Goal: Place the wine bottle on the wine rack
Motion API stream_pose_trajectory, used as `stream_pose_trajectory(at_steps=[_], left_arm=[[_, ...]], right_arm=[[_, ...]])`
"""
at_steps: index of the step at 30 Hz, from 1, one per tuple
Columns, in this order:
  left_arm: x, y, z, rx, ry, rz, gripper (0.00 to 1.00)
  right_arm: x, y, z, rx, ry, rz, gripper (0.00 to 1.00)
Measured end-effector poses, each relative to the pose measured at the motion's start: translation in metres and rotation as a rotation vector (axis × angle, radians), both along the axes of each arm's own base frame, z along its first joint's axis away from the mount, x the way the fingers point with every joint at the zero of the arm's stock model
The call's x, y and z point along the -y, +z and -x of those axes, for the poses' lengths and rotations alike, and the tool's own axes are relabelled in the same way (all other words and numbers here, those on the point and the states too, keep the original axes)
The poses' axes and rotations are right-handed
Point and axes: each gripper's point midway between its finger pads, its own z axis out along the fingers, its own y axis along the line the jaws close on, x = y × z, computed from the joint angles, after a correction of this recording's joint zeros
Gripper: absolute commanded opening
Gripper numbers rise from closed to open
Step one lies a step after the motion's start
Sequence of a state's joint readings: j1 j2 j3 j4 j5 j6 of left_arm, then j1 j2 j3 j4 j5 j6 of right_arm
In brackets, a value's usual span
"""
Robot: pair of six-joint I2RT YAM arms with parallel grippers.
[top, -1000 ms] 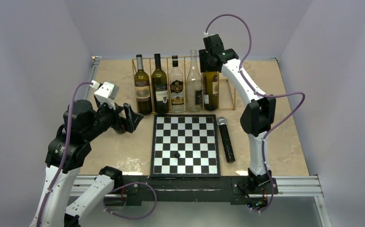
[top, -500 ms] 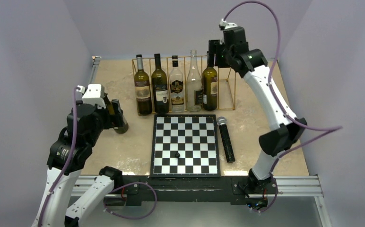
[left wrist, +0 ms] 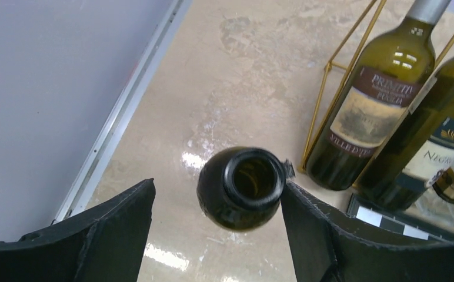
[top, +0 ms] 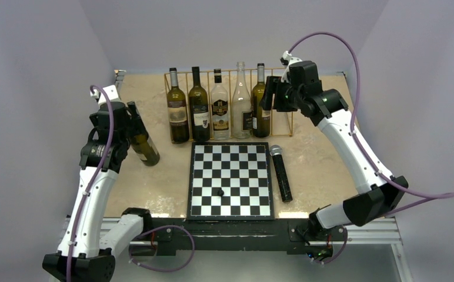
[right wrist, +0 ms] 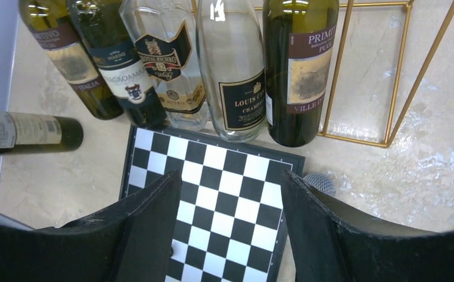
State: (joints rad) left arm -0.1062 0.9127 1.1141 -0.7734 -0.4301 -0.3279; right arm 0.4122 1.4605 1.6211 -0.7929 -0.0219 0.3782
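Note:
A dark green wine bottle (top: 143,144) stands left of the chessboard, leaning with its neck toward the far left. My left gripper (top: 124,114) is open around its mouth (left wrist: 252,179); the right finger touches the lip and the left finger is apart. The gold wire wine rack (top: 291,114) at the back holds several upright bottles (top: 220,108), with free room at its right end. My right gripper (top: 271,98) is open and empty, just right of the rightmost racked bottle (right wrist: 300,64). The rack also shows in the left wrist view (left wrist: 316,114) and the right wrist view (right wrist: 400,70).
A black-and-white chessboard (top: 230,179) with one small black piece (top: 220,191) lies in front of the rack. A black microphone (top: 281,173) lies along its right side. A metal rail (left wrist: 124,111) runs along the table's left edge, close to the loose bottle.
My right gripper rose away from the rightmost racked bottle's neck. My left arm swung down and back, bringing its open gripper over the loose bottle's mouth.

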Motion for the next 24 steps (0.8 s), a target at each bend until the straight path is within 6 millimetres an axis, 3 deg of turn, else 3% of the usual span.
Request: stream_pose_trajectory(at_steps=[3,7,10,14,15,17,21,24], left_arm=[[-0.005,0.005,-0.011,0.044,0.021,0.010,0.67],[0.002,0.002,-0.022,0.062,-0.027,0.035,0.51],[0.010,-0.005,-0.029,0.038,-0.076,0.041,0.46],[0.015,-0.010,-0.032,0.019,-0.116,0.043,0.41],[0.016,-0.010,-0.032,0.018,-0.124,0.042,0.33],[0.016,-0.010,-0.031,0.015,-0.137,0.032,0.02],[0.018,-0.010,-0.032,0.015,-0.157,0.028,0.00],[0.019,-0.010,-0.031,0.014,-0.167,0.025,0.00]], right_arm=[[0.003,0.012,0.010,0.030,0.004,-0.017,0.67],[0.005,0.036,0.021,0.095,0.019,-0.057,0.67],[0.006,0.049,0.028,0.141,0.025,-0.081,0.67],[0.005,0.046,0.034,0.138,0.041,-0.091,0.67],[0.005,0.044,0.034,0.131,0.044,-0.090,0.68],[0.003,0.040,0.036,0.120,0.055,-0.091,0.72],[-0.004,0.038,0.040,0.116,0.105,-0.105,0.90],[-0.013,0.034,0.048,0.133,0.182,-0.131,0.97]])
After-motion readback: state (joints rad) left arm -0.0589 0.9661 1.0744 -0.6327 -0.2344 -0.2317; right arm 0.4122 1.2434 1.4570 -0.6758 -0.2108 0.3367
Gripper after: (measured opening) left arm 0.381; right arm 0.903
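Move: The last wine bottle stands upright just beyond the left hand's open fingers: its middle is about 3 cm ahead, 2 cm to the right and 13 cm below. The leftmost rack bottle lies some 16 cm ahead and 16 cm right, the black-labelled bottle roughly 9 cm right of that one. The chessboard's middle is about 36 cm right of the left hand and 6 cm back. From the right hand, the last bottle is about 47 cm left, level with it, 16 cm below. Forward about 3 cm onto the last bottle's neck goes the left hand, then it eases some 2 cm right and 1 cm down, turning about 10 degrees clockwise while its fingers close from wide open and pinch the neck just under the mouth. The empty right hand meanwhile backs about 5 cm away from the rack, rising some 4 cm overall and opening wider. ##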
